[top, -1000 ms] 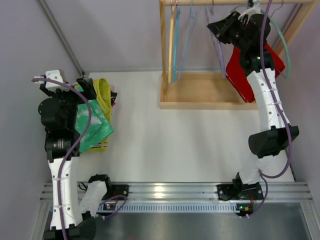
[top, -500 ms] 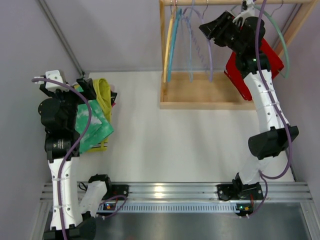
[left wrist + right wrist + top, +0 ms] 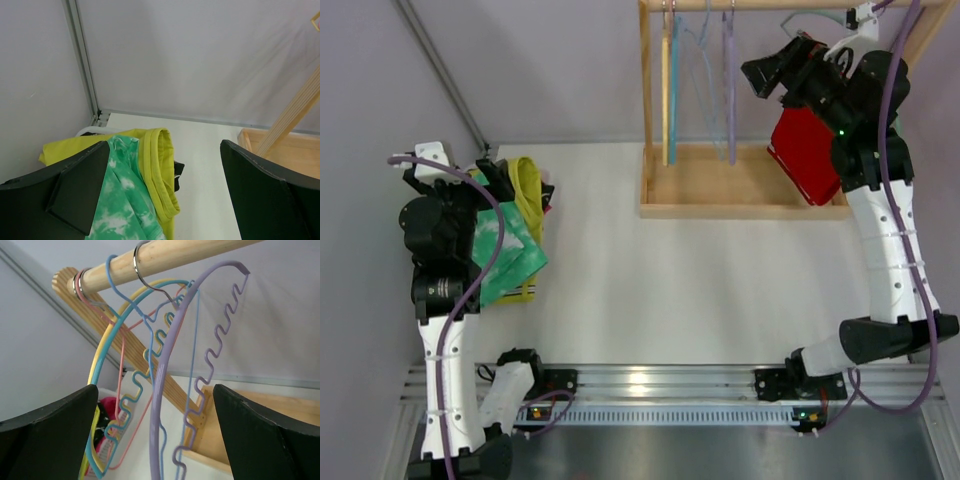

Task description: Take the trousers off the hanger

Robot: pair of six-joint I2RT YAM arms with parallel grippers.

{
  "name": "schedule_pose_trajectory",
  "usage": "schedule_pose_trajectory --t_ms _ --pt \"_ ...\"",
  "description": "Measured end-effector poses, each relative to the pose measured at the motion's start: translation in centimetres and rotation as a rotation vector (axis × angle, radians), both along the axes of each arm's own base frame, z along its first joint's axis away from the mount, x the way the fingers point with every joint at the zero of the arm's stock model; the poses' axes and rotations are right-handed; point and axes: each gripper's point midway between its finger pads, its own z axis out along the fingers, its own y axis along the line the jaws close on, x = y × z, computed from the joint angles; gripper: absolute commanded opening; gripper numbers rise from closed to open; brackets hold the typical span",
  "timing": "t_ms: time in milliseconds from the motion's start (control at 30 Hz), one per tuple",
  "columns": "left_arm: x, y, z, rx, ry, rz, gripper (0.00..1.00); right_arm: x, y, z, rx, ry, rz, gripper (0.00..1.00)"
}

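Red trousers (image 3: pixel 805 150) hang at the right end of the wooden rack (image 3: pixel 720 198), partly behind my right arm; their hanger is mostly hidden. My right gripper (image 3: pixel 775 72) (image 3: pixel 155 435) is open and holds nothing. It faces the empty hangers on the rod (image 3: pixel 190 255): a purple hanger (image 3: pixel 165 390), a blue hanger (image 3: pixel 150 355) and a yellow hanger (image 3: pixel 97 365). At the far left lie green mottled trousers (image 3: pixel 505 250) (image 3: pixel 120 200) on top of mustard-yellow trousers (image 3: pixel 527 190) (image 3: pixel 160 165). My left gripper (image 3: pixel 495 180) (image 3: pixel 165 187) hovers open high above that pile.
A black item (image 3: pixel 177 170) lies beside the yellow trousers. The rim of a white basket (image 3: pixel 85 131) shows behind them, with pink cloth (image 3: pixel 107 407) in it. A metal post (image 3: pixel 440 70) runs up the left wall. The rack's upright (image 3: pixel 646 100) stands mid-table.
My right gripper has opened and drawn back to the right, away from the hangers. The empty hangers have swung back and now hang straight. The left arm has not moved.
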Motion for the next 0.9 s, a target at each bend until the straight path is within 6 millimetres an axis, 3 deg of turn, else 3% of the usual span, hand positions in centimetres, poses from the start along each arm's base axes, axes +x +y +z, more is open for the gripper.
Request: schedule_pose_trajectory --t_ms 233,300,433,533,600,767,900 --pt "0.4 -1.0 -1.2 0.011 0.027 -0.061 0.99 -3.4 -3.1 -1.8 -0.123 0.051 0.03 0.99" --pt "0.4 -1.8 -1.4 0.012 0.032 -0.103 0.99 -4.4 -4.1 -3.0 -0.147 0.089 0.06 1.0" --pt "0.5 -3.2 -1.8 0.005 0.044 -0.186 0.99 -5.8 -8.3 -6.6 -0.164 0.193 0.02 0.99" --pt "0.9 -4.2 -2.5 -0.008 0.067 -0.243 0.99 -7.7 -9.6 -8.0 -0.168 0.239 0.027 0.99" --pt "1.1 -4.6 -3.0 -0.014 0.081 -0.268 0.98 -9.0 -9.9 -7.4 -0.157 0.225 0.055 0.99" --pt "1.5 -5.2 -3.7 -0.036 0.105 -0.302 0.99 -12.2 -13.1 -4.7 -0.112 0.157 0.011 0.99" --pt "1.5 -5.5 -4.0 -0.047 0.113 -0.322 0.99 -13.5 -15.5 -3.1 -0.036 0.137 0.0 0.99"
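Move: The red trousers on the green hanger are partly behind the right arm, their middle about 14 cm to the right of the right hand, some 3 cm farther out and 6 cm lower; the green hanger's middle is about 9 cm above them. The purple hanger stands roughly 10 cm ahead and 5 cm left of the right hand, with the light blue hanger another 3 cm or so to its left. From the left hand the red trousers are about 48 cm to the right, 14 cm ahead and 3 cm higher. The purple hanger, already let go, is left behind as the open right hand sweeps about 15 cm right and 13 cm back, round to the near side of the red trousers, dipping some 8 cm on the way and rising again by about 5. The left hand, still open, drifts some 5 cm right towards them and 4 cm down, turning clockwise. ##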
